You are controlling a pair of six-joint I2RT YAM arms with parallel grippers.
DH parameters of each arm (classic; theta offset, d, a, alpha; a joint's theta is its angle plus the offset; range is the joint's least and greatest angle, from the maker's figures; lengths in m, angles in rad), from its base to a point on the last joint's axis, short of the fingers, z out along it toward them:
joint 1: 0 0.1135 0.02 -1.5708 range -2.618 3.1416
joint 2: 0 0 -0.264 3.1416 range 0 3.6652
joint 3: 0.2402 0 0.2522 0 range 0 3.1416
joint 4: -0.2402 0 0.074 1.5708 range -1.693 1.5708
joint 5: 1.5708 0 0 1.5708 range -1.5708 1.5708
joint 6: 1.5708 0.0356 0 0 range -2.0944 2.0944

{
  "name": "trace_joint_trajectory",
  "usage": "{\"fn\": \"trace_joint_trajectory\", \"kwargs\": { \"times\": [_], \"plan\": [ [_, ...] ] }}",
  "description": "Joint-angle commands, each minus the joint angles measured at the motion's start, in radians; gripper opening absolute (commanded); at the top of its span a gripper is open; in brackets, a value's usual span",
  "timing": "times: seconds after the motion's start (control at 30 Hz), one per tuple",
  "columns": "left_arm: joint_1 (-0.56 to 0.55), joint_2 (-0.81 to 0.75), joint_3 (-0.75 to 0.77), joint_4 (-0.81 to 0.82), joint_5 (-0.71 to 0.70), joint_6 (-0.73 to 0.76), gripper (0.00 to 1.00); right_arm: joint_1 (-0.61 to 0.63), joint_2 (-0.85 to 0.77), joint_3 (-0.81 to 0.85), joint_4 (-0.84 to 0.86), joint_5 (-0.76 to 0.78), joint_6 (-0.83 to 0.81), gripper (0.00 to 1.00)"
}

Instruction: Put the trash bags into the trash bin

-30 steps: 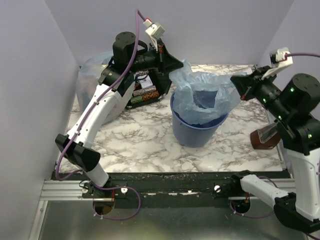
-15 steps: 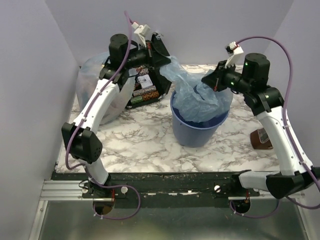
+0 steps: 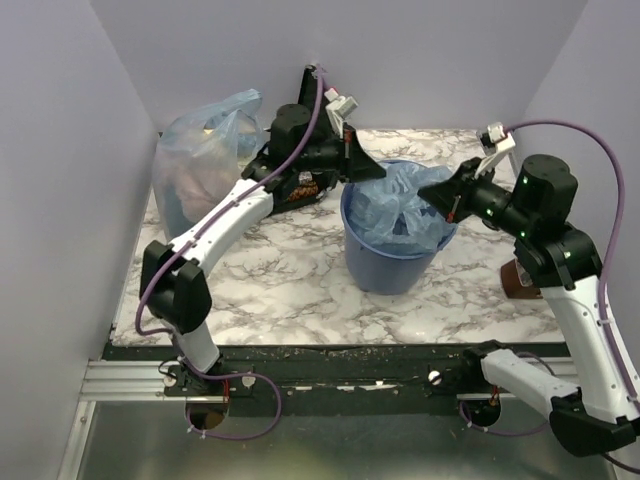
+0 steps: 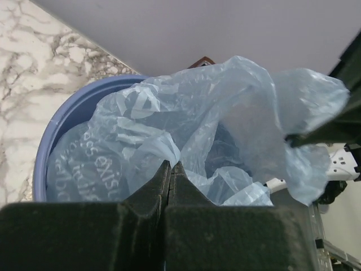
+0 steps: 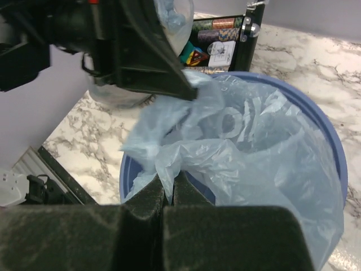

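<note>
The trash bag, a crinkly light-blue film, sits bunched in the mouth of the round blue trash bin at the table's middle. My left gripper is over the bin's far-left rim, shut on a pinch of the film. My right gripper is over the right rim, shut on the opposite edge. In the left wrist view the film rises from the closed gripper tips above the bin rim. In the right wrist view a fold of the bag is pinched at the gripper tips, inside the rim.
A bulging clear bag of coloured items stands at the back left. The black case of chips lies behind the left arm, also in the right wrist view. A brown object sits at the table's right edge. Walls close in on three sides.
Both grippers have come down toward the bin's rim with the bag in them. The film, stretched above the bin before, now sits lower in its mouth.
</note>
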Motion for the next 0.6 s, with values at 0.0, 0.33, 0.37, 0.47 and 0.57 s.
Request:
{"fn": "trace_joint_trajectory", "kwargs": {
  "times": [0.0, 0.33, 0.37, 0.47, 0.57],
  "plan": [
    [-0.015, 0.089, 0.061, 0.037, -0.019, -0.008, 0.0, 0.001, -0.005, -0.065, -0.048, 0.028, -0.004, 0.01],
    [0.037, 0.057, 0.108, -0.037, 0.018, 0.101, 0.0, 0.0, 0.188, -0.004, 0.047, 0.023, 0.021, 0.01],
    [0.056, 0.04, 0.105, -0.029, 0.006, 0.109, 0.0, -0.005, 0.193, 0.027, 0.049, 0.035, -0.001, 0.01],
    [0.125, 0.006, 0.119, -0.027, -0.032, 0.117, 0.0, -0.041, 0.182, 0.102, 0.081, 0.056, -0.059, 0.01],
    [0.182, 0.024, 0.174, -0.107, -0.031, 0.152, 0.0, -0.095, 0.186, 0.148, 0.095, 0.028, -0.105, 0.01]
  ]
}}
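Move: Each hand grips an edge of the blue trash bag above the trash bin. The middle of the bin's mouth lies about 4 cm right, 2 cm back and 8 cm below the left hand; from the right hand, some 4 cm ahead, 3 cm left and 10 cm down. The open black case is roughly 25 cm ahead and 19 cm left of the left hand, on the table; the wooden box is about 32 cm right and 1 cm ahead of the right hand. Forward in a quick shaking sweep, both hands keep their pinch on the bag over the bin. The right dips nearly 8 cm while reaching about 6 cm forward, fingers tipping down, then starts back up. The left dips a little and rises again, edging right, then going forward and left so that it draws away from the right hand. ##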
